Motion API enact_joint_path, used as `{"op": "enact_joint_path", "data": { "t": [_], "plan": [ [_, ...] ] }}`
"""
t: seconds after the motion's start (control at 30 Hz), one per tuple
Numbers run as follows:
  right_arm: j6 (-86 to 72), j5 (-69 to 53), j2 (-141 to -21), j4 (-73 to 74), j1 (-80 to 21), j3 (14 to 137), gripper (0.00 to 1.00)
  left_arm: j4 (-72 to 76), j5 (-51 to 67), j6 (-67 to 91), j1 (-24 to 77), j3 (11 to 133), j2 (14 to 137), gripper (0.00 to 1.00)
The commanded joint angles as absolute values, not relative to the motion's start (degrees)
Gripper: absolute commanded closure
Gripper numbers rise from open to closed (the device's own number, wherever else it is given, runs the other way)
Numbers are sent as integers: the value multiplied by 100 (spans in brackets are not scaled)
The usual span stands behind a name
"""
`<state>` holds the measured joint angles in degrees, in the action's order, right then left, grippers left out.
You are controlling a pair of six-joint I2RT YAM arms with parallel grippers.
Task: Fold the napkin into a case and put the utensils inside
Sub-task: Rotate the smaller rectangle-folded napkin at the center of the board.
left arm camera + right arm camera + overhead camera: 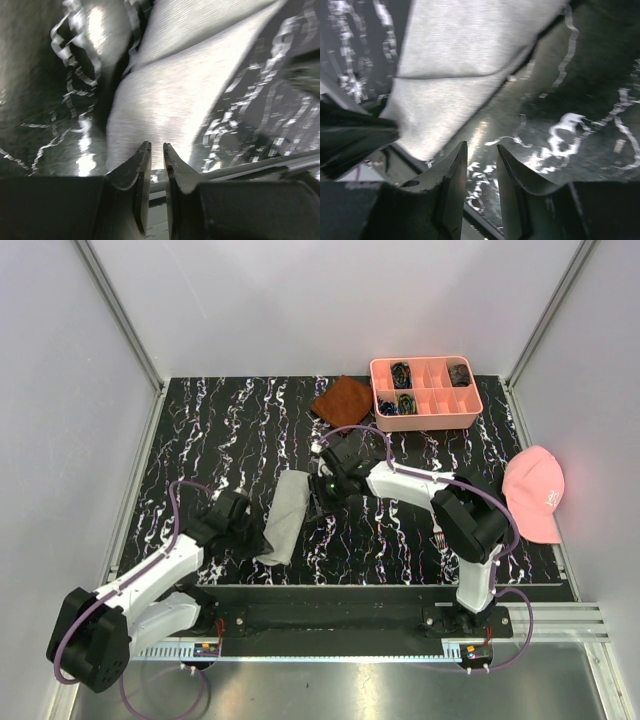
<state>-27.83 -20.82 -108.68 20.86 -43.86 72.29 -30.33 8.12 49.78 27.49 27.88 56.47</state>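
Note:
The light grey napkin (285, 518) lies folded into a narrow layered strip, the case, in the middle of the table; it also fills the left wrist view (170, 95) and the right wrist view (455, 60). My left gripper (256, 538) (156, 145) sits at the strip's near left end, its jaws a narrow gap apart with nothing between them. My right gripper (318, 502) (481, 145) hovers just right of the strip, open and empty over bare table. A silver fork (438, 536) lies by the right arm. The dark utensil is hidden.
A rust-brown cloth (343, 400) and a pink compartment tray (425, 390) sit at the back. A pink cap (535, 492) lies at the right edge. The black marbled table (220, 430) is walled on three sides.

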Motion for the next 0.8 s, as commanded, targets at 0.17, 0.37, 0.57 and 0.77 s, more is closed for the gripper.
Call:
{"op": "enact_joint_path", "data": {
  "t": [0.17, 0.37, 0.57, 0.77],
  "plan": [
    [-3129, -2882, -11240, 1574, -4456, 7962, 62, -2620, 404, 5168, 2760, 1890, 5546, 85],
    [-3076, -2813, -11803, 1450, -4430, 8279, 64, -2462, 667, 5264, 2812, 1767, 5239, 85],
    [-2708, -2542, -11980, 1914, -4289, 8525, 63, -1838, 888, 5563, 3154, 1608, 5519, 86],
    [-1987, -1032, -10726, 2985, -3938, 8253, 30, -2082, 335, 5669, 3814, 2003, 5030, 76]
  ]
}}
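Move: The napkin's middle is about 7 cm ahead of the left gripper and 4 cm to its right, some 3 cm lower; its near end lies roughly 3 cm back and 1 cm right of that gripper. From the right gripper the napkin's middle is about 7 cm to the left, 1 cm back and 3 cm down. The brown cloth lies some 27 cm ahead of the right gripper and 6 cm right, the silver fork 28 cm right and 6 cm back. Lower the nearly shut left gripper about 3 cm and slightly back onto the napkin's near end, hold low, then drag that end right some 3 cm. Meanwhile lift the right gripper 2 cm and swing it left about 5 cm over the napkin's right edge, bring it down 4 cm, then draw back right and slightly forward, opening the fingers. ##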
